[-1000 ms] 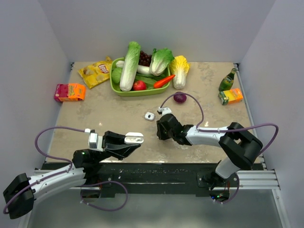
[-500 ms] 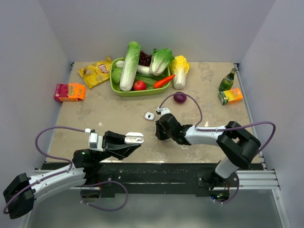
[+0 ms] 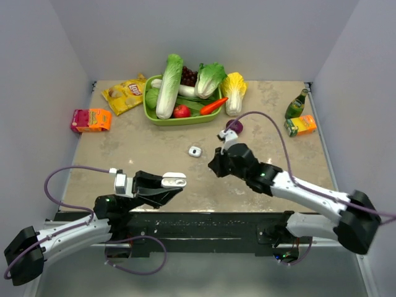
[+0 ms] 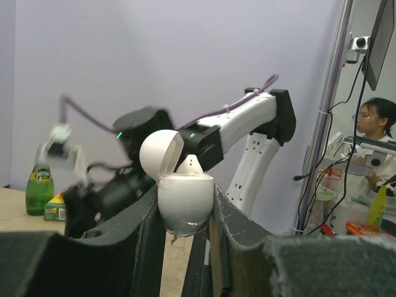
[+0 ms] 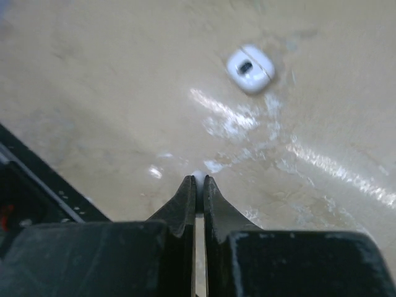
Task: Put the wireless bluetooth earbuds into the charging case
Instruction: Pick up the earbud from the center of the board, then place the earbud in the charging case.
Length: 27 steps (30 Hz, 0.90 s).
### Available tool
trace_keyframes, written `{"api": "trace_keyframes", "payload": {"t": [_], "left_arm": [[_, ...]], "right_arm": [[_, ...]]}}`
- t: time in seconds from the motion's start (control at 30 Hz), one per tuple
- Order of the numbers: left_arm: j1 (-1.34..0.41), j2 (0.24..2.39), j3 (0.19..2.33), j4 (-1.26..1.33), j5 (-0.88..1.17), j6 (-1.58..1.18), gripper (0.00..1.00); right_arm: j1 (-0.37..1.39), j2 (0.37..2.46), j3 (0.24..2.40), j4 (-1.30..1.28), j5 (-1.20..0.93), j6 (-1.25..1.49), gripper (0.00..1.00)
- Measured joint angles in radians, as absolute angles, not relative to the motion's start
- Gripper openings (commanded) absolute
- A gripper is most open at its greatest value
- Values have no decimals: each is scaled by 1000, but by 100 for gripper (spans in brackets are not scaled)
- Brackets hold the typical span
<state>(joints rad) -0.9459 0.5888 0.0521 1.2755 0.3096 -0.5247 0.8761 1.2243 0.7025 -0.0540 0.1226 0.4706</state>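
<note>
My left gripper (image 3: pixel 172 184) is shut on the white charging case (image 3: pixel 174 180), held above the table's near edge. In the left wrist view the case (image 4: pixel 185 199) sits between the fingers with its lid (image 4: pixel 160 153) open, and a white earbud (image 4: pixel 189 164) stands in it. My right gripper (image 3: pixel 213 167) hangs over the middle of the table, shut on a tiny white earbud (image 5: pixel 198 177) that peeks out at its fingertips. A small white rounded piece with a dark centre (image 3: pixel 195 151) (image 5: pixel 250 68) lies on the table just beyond the right gripper.
A green basket (image 3: pixel 149 114) of vegetables stands at the back. A yellow chips bag (image 3: pixel 125 94) and an orange-pink carton (image 3: pixel 91 119) lie to the left. A purple onion (image 3: pixel 234 127), a green bottle (image 3: pixel 297 105) and a juice box (image 3: pixel 301 125) are to the right.
The right gripper has closed on the tiny earbud and risen from the table, its arm stretching out to the right. The left arm has kept still.
</note>
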Motion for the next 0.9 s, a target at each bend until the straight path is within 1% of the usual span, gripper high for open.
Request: {"api": "trace_keyframes", "payload": {"t": [0.17,0.23,0.33,0.43,0.67,0.8,0.9], "left_arm": [[-946,598,52,1269,302,-503,0],[-946,617,52,1269,302,-495,0],[-946,669,52,1269,310,-486,0],[-946,749,52,1262,346,-483,0],[-945,915,52,1253,469,-482,0],[-945,992,61,1264,539,-506,0],[-945,1040,89,1264,585,-530,0]], "right_arm": [[877,887,813,-168,75,375,0],[878,801,873,-198,13,330,0],[882,733,955,-243,-119,270,0],[890,731,1024,-280,-250,227,0],[904,778,1060,-368,-459,144,0],[946,820,1065,-406,-494,100,0],[1018,850,1065,-428,-487,72,0]]}}
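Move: The right hand already holds the earbud off the board. The open charging case in the left gripper lies about 15 cm back, 11 cm to its left and some 20 cm higher. On the board, a closed white case lies about 12 cm ahead, 7 cm left and 10 cm below; the red onion is some 22 cm ahead, 7 cm right and 8 cm below. From the left hand, the earbud is about 15 cm ahead, 13 cm right and 20 cm lower. Keeping its pinch on the earbud, the right hand rises fast by some 25 cm and draws back about 15 cm, then sinks a few centimetres while still going back towards the charging case, its fingers tipping up towards level and swinging counter-clockwise to point at the left arm. The left hand, still gripping the open case, starts slightly later, sinking about 11 cm and shifting 6 cm right as its fingers tip down, bringing the case in under the earbud's side without the two touching yet. ##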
